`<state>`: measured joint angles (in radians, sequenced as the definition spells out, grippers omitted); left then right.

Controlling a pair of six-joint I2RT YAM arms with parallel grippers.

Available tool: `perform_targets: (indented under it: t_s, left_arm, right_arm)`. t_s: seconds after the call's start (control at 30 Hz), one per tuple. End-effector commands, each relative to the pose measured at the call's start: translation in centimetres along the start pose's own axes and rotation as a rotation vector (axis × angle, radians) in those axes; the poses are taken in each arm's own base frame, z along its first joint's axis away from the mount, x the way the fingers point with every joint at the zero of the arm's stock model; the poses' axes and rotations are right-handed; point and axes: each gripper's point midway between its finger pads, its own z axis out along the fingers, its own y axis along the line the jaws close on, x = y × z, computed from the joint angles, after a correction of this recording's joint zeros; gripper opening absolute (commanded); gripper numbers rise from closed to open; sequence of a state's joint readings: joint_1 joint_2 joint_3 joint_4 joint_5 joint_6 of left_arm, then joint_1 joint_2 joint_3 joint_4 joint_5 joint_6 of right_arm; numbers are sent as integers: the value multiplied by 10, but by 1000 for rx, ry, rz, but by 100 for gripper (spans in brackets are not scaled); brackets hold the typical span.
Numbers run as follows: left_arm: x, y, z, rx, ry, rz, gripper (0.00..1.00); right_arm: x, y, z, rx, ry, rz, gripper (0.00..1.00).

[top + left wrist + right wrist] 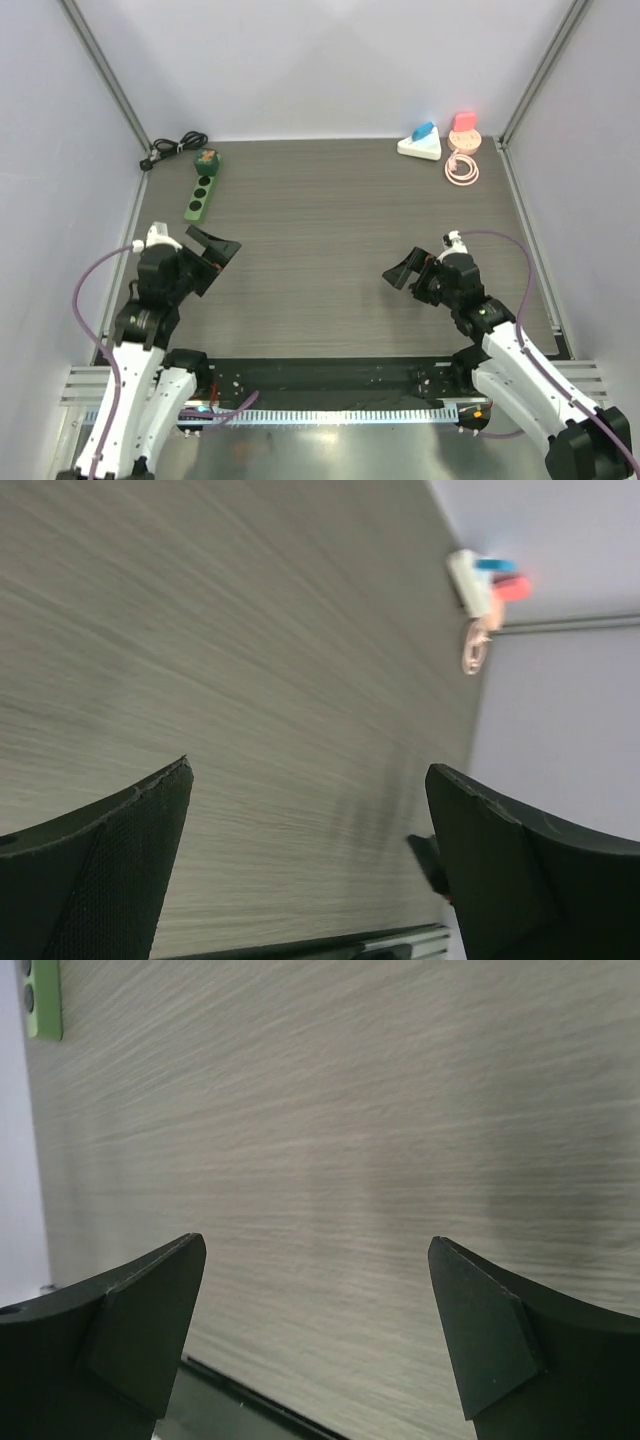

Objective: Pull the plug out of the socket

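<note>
A green power strip lies at the far left of the table, with a brownish plug seated in its far socket and a black cord coiled behind it. One end of the strip shows in the right wrist view's top left corner. My left gripper hovers open over the near left of the table, well short of the strip, and its fingers have only bare wood between them. My right gripper is open at the near right, also with nothing between its fingers.
At the far right stand a white triangular socket block carrying a blue plug, a pink block and a coiled pink cable. Metal frame posts and walls close in both sides. A black rail runs along the near edge.
</note>
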<state>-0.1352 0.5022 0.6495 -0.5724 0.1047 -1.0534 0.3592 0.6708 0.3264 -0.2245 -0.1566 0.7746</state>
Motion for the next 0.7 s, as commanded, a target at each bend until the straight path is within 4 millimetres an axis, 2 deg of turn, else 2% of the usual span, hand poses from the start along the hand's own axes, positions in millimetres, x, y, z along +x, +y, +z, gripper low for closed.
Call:
perform_targets:
  t_s: [0.0,0.07,0.1,0.13,0.17,0.23,0.27,0.3,0.33,0.37,0.4,0.43,0.47,0.53,0.57,0.6,0.63,0.67]
  left_arm:
    - [-9,10,8,-139,48,148,100]
    - [-18,-12,15,-98,67,190,100]
    - [-20,-12,23,-119,79,195,100]
    - [-21,-6,36,-166,111,203,100]
    - [-34,-12,41,-169,96,248,100]
    - [-47,0,57,-253,97,281,100]
    - [-63,-6,60,-269,61,310,100]
    - [-77,-1,62,-318,28,363,100]
    - [-82,8,75,-366,41,396,100]
    - [-90,10,80,-390,35,418,100]
    - [-108,0,83,-399,5,464,100]
    - [-114,1,89,-415,8,491,100]
    - [-127,1,105,-449,4,521,100]
    - [-140,3,119,-479,27,602,100]
    - [-140,22,142,-522,86,619,100]
    - [-143,26,151,-531,111,633,100]
    - [-156,15,162,-515,98,645,100]
    - [-159,17,173,-512,110,689,100]
  right_arm:
    - [-39,5,-2,71,-116,-77,100]
    - [-42,13,-1,53,-102,-92,100]
    - [-42,17,-1,38,-84,-145,100]
    - [-41,31,-2,-14,-45,-176,100]
    - [-38,34,-2,-29,-20,-200,100]
    - [-31,43,-3,-80,29,-214,100]
    - [-26,47,-3,-111,50,-218,100]
    - [-25,53,-1,-150,53,-221,100]
    - [-22,55,2,-169,67,-216,100]
    - [-18,60,3,-202,88,-210,100]
    - [-19,66,6,-230,86,-212,100]
    - [-18,68,8,-247,99,-210,99]
    - [-15,71,15,-268,127,-207,100]
    - [-11,75,20,-288,162,-205,100]
    - [-5,75,24,-303,205,-197,100]
    - [-7,80,28,-327,200,-202,100]
    - [-9,84,29,-339,204,-207,100]
    - [-8,85,31,-348,212,-213,100]
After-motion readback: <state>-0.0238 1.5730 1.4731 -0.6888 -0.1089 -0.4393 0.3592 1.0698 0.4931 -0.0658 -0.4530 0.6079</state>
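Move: The plug sits at the far end of the green socket strip, roughly 38 cm ahead of the left hand, 13 cm to its left and 18 cm below. The strip's middle is about 32 cm ahead and 14 cm left of that hand, and the coiled black cable about 47 cm ahead and 23 cm left, both some 20 cm below. From the right hand, the plug is about 41 cm ahead, 51 cm left and 6 cm lower. Towards the plug on its socket strip the left hand sweeps fast, about 19 cm forward and 8 cm left at almost steady height, rolling left side up some 35 degrees and tipping down, fingers wide open and touching nothing. Meanwhile the right hand edges forward and up a little, then swings about 5 cm left over bare table, sinking back and turning counter-clockwise, also open. ##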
